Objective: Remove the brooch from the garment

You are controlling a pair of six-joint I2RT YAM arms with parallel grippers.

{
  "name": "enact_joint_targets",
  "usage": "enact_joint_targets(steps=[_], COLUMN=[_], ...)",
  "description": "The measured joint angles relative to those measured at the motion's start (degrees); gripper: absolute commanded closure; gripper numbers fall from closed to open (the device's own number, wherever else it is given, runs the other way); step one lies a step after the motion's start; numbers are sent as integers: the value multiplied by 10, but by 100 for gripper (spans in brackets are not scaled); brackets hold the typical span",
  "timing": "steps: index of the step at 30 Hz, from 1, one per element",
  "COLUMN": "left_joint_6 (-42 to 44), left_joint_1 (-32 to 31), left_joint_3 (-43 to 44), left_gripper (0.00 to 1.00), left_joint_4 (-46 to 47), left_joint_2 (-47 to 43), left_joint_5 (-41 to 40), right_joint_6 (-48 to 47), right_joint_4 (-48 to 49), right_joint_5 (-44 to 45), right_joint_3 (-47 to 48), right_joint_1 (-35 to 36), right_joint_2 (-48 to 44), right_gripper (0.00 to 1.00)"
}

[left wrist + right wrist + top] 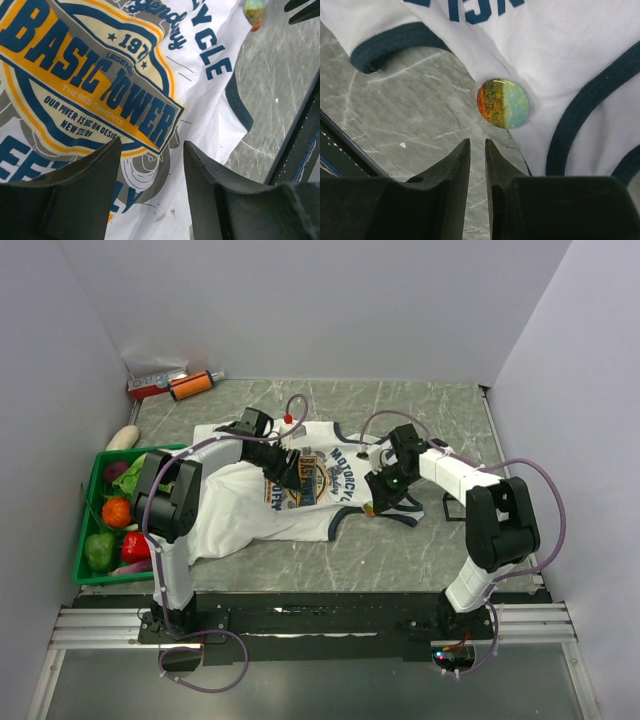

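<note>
The white jersey (235, 515) with navy trim lies flat mid-table, its blue-and-gold graphic (85, 80) facing up. The round brooch (503, 103), orange, yellow and light blue, sits on the cloth's edge near the navy armhole trim; it also shows in the top view (369, 508) and the left wrist view (255, 12). My left gripper (152, 145) is open, low over the graphic's lower edge (283, 472). My right gripper (478, 142) is nearly closed and empty, over bare table just short of the brooch (378, 498).
A green basket (78, 540) of vegetables stands at the left edge. An orange bottle (190, 386), a red pack (148, 390) and a white object (122, 437) lie at the back left. Grey walls close in three sides.
</note>
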Motion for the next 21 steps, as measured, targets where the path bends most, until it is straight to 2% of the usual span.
enact_joint_targets(steps=[2, 9, 16, 21], left_joint_6=[1, 14, 28, 38], left_joint_1=[-1, -3, -3, -3], left_joint_3=[0, 0, 0, 0], left_gripper=[42, 42, 42, 41], left_joint_4=[-1, -24, -52, -64], left_joint_2=[0, -1, -2, -8], left_joint_5=[5, 5, 0, -2], right_joint_6=[0, 5, 16, 20], right_joint_4=[-3, -9, -12, -11], right_joint_5=[-9, -42, -51, -50], right_joint_3=[5, 47, 66, 66], right_joint_1=[-5, -17, -18, -18], right_joint_2=[-9, 13, 84, 90], right_gripper=[70, 53, 51, 51])
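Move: The brooch, on the garment's near edge, lies about 3 cm to the right hand's left, 2 cm ahead and 3 cm below. The near armhole hem sits some 6 cm farther left of the brooch and 3 cm nearer the base; the black stand is about 16 cm right of the hand and 2 cm ahead. From the left hand, the brooch is roughly 16 cm right, 5 cm back and 3 cm below. The right hand rises, swings forward-left about 2 cm while opening, then sinks about 3 cm towards the brooch. ##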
